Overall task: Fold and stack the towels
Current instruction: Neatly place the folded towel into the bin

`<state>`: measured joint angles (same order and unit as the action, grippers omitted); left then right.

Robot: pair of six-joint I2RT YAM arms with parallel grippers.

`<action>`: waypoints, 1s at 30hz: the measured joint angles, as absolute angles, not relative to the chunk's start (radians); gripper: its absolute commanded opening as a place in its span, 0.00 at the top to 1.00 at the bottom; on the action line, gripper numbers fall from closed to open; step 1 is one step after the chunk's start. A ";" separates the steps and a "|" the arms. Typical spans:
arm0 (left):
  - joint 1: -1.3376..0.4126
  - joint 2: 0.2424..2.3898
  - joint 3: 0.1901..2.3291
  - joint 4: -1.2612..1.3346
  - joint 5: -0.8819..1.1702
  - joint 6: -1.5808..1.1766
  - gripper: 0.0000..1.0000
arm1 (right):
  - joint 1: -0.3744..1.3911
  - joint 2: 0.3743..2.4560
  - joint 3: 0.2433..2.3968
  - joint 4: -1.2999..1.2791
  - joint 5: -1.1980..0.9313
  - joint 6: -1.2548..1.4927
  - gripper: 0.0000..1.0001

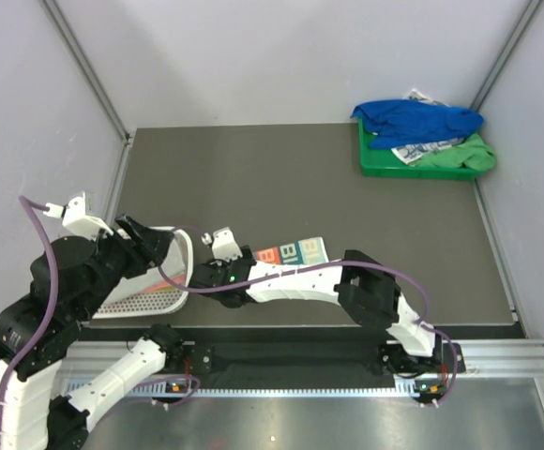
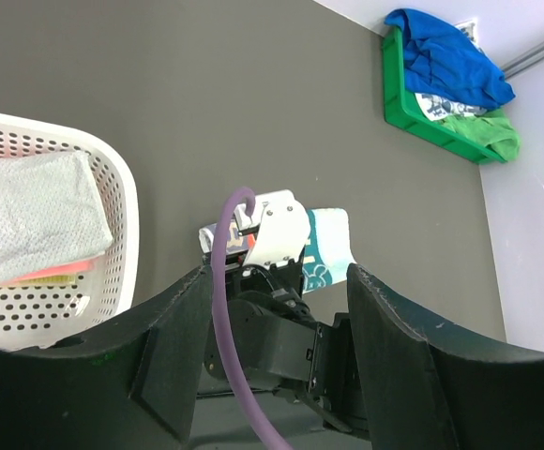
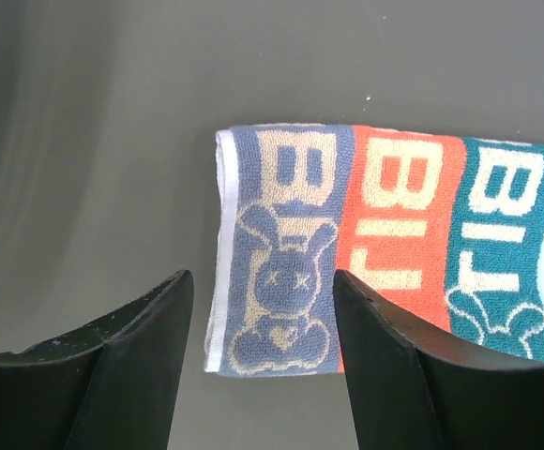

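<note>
A folded towel [image 3: 385, 244] in grey-blue, orange and teal panels with big letters lies flat on the dark table [image 1: 253, 178]. My right gripper [image 3: 261, 281] hovers open over its grey-blue left end, touching nothing; from above it [image 1: 246, 255] sits at the towel's [image 1: 295, 251] left edge. My left gripper [image 2: 279, 281] is open and empty above the white mesh basket [image 2: 122, 234], facing the right wrist. A folded pale towel [image 2: 28, 216] lies in the basket on coloured layers. Blue [image 1: 417, 119], white printed [image 1: 427, 148] and green [image 1: 469, 155] towels are heaped at the back right.
The heap sits in a green tray [image 1: 375, 164] in the far right corner, against the walls. The basket [image 1: 150, 300] is at the near left, partly hidden under my left arm. A purple cable [image 2: 220, 309] crosses the left wrist view. A metal rail runs along the near edge.
</note>
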<state>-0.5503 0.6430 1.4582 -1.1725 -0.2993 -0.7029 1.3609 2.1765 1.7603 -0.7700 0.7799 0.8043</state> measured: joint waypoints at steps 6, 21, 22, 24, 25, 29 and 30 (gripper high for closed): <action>-0.550 0.643 1.455 -1.172 -0.285 -0.699 0.36 | 1.341 2.177 1.760 -0.764 0.729 0.788 0.37; -0.550 0.643 1.445 -1.172 -0.277 -0.685 0.37 | 1.291 2.196 1.659 -0.661 0.634 0.765 0.65; -0.550 0.643 1.444 -1.172 -0.277 -0.685 0.37 | 1.291 2.197 1.659 -0.661 0.630 0.760 0.71; -0.550 0.643 1.444 -1.172 -0.274 -0.685 0.37 | 1.289 2.198 1.658 -0.662 0.629 0.751 0.84; -0.550 0.643 1.444 -1.172 -0.273 -0.685 0.38 | 1.288 2.198 1.655 -0.663 0.627 0.749 0.87; -0.550 0.644 1.442 -1.171 -0.266 -0.685 0.39 | 1.277 2.168 1.605 -0.617 0.608 0.748 0.98; -0.550 0.644 1.441 -1.170 -0.266 -0.685 0.39 | 1.272 2.144 1.568 -0.582 0.590 0.749 0.98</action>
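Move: The folded towel's middle lies about 8 cm to the right hand's right, 3 cm ahead and 6 cm below; its blue left end is almost directly under the open fingers. The white bin's middle is some 21 cm to the right hand's left and level with it fore and aft, 2 cm lower; the white towel inside is roughly 18 cm left, level, 4 cm down. From the high-held left hand, the folded towel lies about 17 cm right, 5 cm ahead and 36 cm below. Down about 5 cm onto the blue left end of the folded towel goes the right hand, easing 1 to 2 cm to the right as it sinks and tipping its fingers some 10 degrees more downward. Once low, it all but stays in place while the open fingers close nearly shut, pinching up the cloth of that end between their tips. ##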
